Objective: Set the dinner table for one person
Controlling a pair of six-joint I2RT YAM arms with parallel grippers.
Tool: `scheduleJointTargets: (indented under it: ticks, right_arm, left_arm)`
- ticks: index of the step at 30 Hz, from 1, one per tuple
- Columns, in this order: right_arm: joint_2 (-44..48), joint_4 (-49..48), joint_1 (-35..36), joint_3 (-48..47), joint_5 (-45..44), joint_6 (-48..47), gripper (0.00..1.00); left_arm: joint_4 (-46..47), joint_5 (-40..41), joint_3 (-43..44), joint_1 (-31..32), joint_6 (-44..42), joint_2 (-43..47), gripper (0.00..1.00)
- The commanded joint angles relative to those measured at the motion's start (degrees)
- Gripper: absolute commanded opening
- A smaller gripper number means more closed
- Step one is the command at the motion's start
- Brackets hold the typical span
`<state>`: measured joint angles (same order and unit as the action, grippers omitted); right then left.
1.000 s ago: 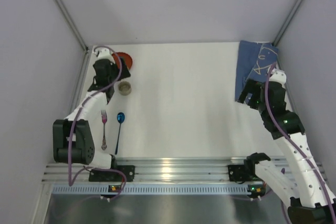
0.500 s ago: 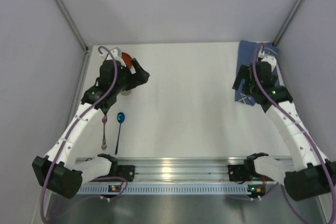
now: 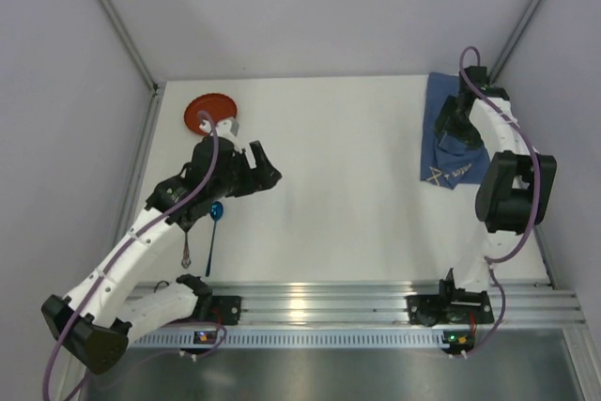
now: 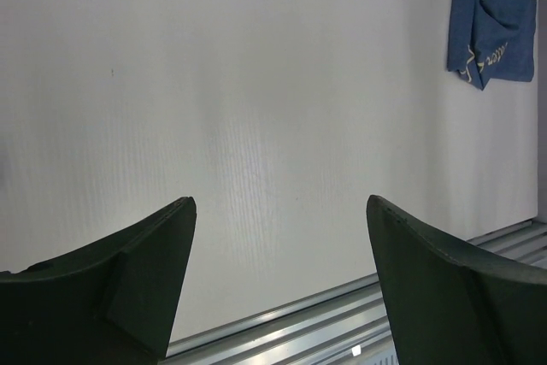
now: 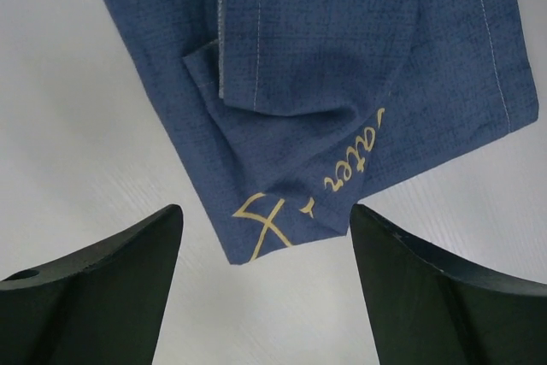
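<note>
The white dinner table (image 3: 347, 185) fills the top view. A folded blue placemat (image 3: 443, 143) with cream drawings lies at its far right; it also shows in the right wrist view (image 5: 342, 57) and the left wrist view (image 4: 493, 14). My right gripper (image 3: 457, 122) hovers open over the placemat, whose near corner lies between the fingers (image 5: 265, 221). My left gripper (image 3: 267, 174) is open and empty over bare table left of centre, also seen in its wrist view (image 4: 279, 211). A red plate (image 3: 208, 110) sits at the far left. A blue spoon (image 3: 214, 218) and a fork (image 3: 186, 251) lie near the left front.
Grey walls close in the table on the left, back and right. A metal rail (image 3: 310, 302) runs along the near edge. My left arm (image 3: 160, 218) crosses above the fork and spoon and hides the spot beside the plate.
My left gripper has swung from the plate's corner out toward the table's middle. My right gripper, already over the placemat at the far right, has come down lower toward it.
</note>
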<state>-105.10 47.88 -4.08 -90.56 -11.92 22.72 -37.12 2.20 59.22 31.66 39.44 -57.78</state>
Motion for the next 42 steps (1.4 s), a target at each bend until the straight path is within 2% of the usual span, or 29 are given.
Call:
scheduleJointTargets:
  ticks: [1,10,14,20,32,36,40,42]
  right_arm:
    - [-4.2,2.7,-0.4,-5.5,-0.3,-1.5,0.79]
    - [-18.2,4.9,-0.6,-18.7,-3.4,-1.3,0.75]
    - [-21.5,4.9,-1.2,-23.5,-3.9,-1.1,0.73]
    - [-25.3,5.1,-1.9,-27.2,-5.7,-0.7,0.64]
    - [-29.4,5.3,-2.0,-25.9,-7.5,-0.8,0.39]
    - [-29.0,5.4,-2.2,-26.1,-8.2,-1.4,0.13]
    - [-26.7,5.6,-2.3,-25.8,-7.9,-2.4,0.01]
    - [-25.2,6.1,-2.3,-25.3,-7.9,-3.3,0.0]
  left_arm:
    - [-0.9,0.8,-0.9,0.2,-1.5,0.6,0.86]
    - [2.7,-1.1,-1.7,0.2,-3.2,-4.8,0.85]
    - [3.5,-1.8,-1.4,0.2,-3.7,-7.1,0.84]
    - [3.5,-1.8,-0.8,0.2,-6.0,-9.9,0.84]
    - [3.2,-4.7,3.2,0.2,-8.8,-16.5,0.84]
    - [3.2,-4.7,3.6,0.2,-9.3,-17.6,0.84]
    - [3.5,-5.2,3.8,0.2,-9.4,-18.2,0.84]
    - [3.7,-5.8,4.0,0.2,-9.1,-18.7,0.84]
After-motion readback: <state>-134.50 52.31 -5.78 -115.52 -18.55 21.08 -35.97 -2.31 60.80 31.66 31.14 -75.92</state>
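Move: The blue napkin lies beyond and below the open right hand: its middle is about 8 cm ahead, 5 cm to the right and some 10 cm down. Its near left corner, with the yellow X, is roughly 8 cm back and 4 cm left of that hand, and no other thing stands close by. From the left hand, over bare table, the napkin is about 24 cm ahead, 54 cm right and 20 cm lower. The right fingers close from wide open to nearly shut and pinch a fold in the middle of the napkin, after that hand sinks about 9 cm and reaches some 7 cm forward, drifting 4 cm right; the reach comes first, the last drop as the fingers shut, the tips tilting about 10 degrees farther down. The open left hand sinks some 8 cm over bare table, edging forward and right. ##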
